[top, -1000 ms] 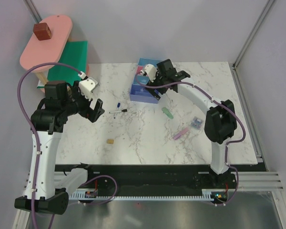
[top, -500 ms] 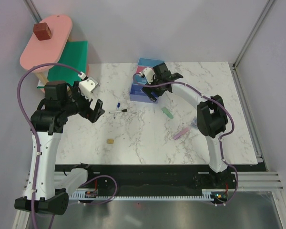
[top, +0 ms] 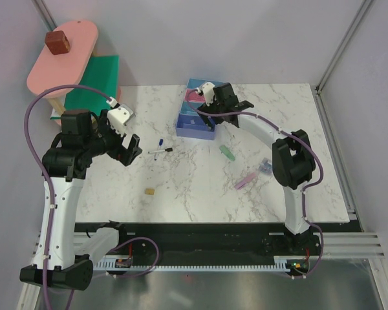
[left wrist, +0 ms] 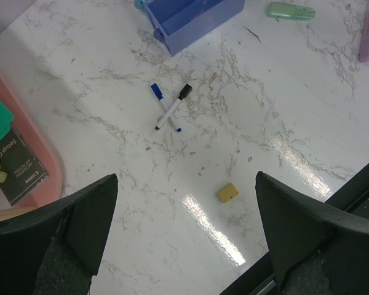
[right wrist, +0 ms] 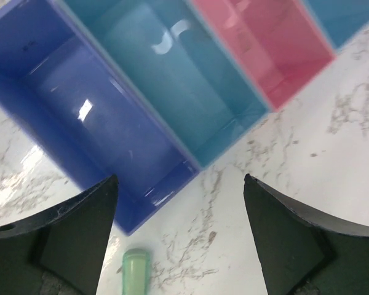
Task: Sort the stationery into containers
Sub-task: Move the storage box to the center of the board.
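The containers point(top: 195, 111), four joined bins, stand at the table's back middle. My right gripper point(top: 227, 102) hovers open over their right edge. In the right wrist view the purple-blue bin point(right wrist: 104, 117), light blue bin point(right wrist: 178, 74) and pink bin point(right wrist: 264, 43) look empty, and my right gripper point(right wrist: 181, 181) is above the purple-blue bin's corner. The stationery lies loose: two crossed markers point(top: 160, 147) point(left wrist: 169, 107), a mint-green piece point(top: 227, 152) point(right wrist: 136, 270), a pink-lilac bar point(top: 246, 180), a tan block point(top: 150, 191) point(left wrist: 227, 193) and a purple-blue bundle point(top: 266, 166). My left gripper point(top: 126, 145) point(left wrist: 186, 184) hangs open, high, left of the markers.
A pink-and-green tiered shelf point(top: 61, 61) with a brown cube point(top: 57, 42) on top stands at the back left; its pink base point(left wrist: 37, 160) shows beside my left fingers. Grey walls close off the back and sides. A black rail point(top: 213, 232) runs along the near edge.
My right gripper dipped left over the bins' front, then swung back to their right edge, with the elbow shifting along. The left arm and the loose items have not moved.
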You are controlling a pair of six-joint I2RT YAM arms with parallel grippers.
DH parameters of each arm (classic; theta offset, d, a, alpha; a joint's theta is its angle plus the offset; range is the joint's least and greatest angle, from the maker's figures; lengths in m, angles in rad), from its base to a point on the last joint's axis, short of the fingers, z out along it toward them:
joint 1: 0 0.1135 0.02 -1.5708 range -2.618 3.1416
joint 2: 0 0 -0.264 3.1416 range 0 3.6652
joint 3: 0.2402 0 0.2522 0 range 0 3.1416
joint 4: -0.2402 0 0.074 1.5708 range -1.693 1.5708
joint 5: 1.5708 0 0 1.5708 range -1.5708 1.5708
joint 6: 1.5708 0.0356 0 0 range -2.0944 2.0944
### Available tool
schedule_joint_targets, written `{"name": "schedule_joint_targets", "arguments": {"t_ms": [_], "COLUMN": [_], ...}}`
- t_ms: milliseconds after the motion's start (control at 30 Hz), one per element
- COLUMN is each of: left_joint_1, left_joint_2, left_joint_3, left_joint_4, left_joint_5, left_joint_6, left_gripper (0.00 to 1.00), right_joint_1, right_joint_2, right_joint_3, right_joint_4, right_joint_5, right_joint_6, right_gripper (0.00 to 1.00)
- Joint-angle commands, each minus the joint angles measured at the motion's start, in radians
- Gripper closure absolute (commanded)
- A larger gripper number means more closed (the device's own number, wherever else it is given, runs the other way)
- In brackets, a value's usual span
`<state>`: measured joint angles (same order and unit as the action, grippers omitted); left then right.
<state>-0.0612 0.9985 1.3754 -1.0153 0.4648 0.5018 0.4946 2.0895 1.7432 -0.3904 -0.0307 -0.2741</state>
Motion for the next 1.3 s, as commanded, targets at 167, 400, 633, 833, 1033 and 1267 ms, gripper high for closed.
{"name": "schedule_joint_targets", "arguments": {"t_ms": [167, 400, 633, 833, 1033, 1267], "left_joint_1": [-0.003, -0.003, -0.003, -0.003, -0.003, -0.003], "left_joint_2": [-0.015, -0.003, 0.019, 0.037, 0.055, 0.058], "left_joint_3": [0.002, 0.014, 0.024, 0.031, 0.022, 0.002], "left_joint_4": [0.030, 0.032, 0.030, 0.030, 0.038, 0.047], "left_joint_5": [0.006, 0.006, 0.017, 0.037, 0.071, 0.078], "left_joint_6": [0.027, 0.034, 0.040, 0.038, 0.023, 0.024], "left_gripper": [0.00, 0.00, 0.00, 0.00, 0.00, 0.00], "right_joint_1": [-0.016, -0.021, -0.043, -0.119, -0.197, -0.260], "right_joint_2": [-0.002, -0.005, -0.006, -0.022, -0.008, 0.069], "right_joint_3": [-0.050, -0.131, -0.181, -0.218, -0.194, -0.064], "right_joint_4": [0.156, 0.171, 0.177, 0.176, 0.176, 0.176], "right_joint_5": [0.158, 0.173, 0.311, 0.374, 0.390, 0.408], "right_joint_6": [0.018, 0.004, -0.027, -0.082, -0.157, -0.267], "right_gripper": [0.10, 0.09, 0.09, 0.08, 0.07, 0.06]}}
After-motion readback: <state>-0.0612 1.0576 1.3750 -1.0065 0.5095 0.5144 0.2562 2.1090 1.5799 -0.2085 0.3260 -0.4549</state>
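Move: From the right hand, the middle of the storage box is about 7 cm ahead, 5 cm left and 7 cm below; its dark-blue near compartment lies level with the hand, some 8 cm left. The green highlighter is roughly 15 cm back and 8 cm right. The two crossed markers are about 12 cm back and 26 cm left. From the idle left hand, the box lies about 26 cm ahead, 32 cm right and well below. The open right hand dips, then sweeps about 19 cm right, one finger dragging the dark-blue compartment's end wall. ##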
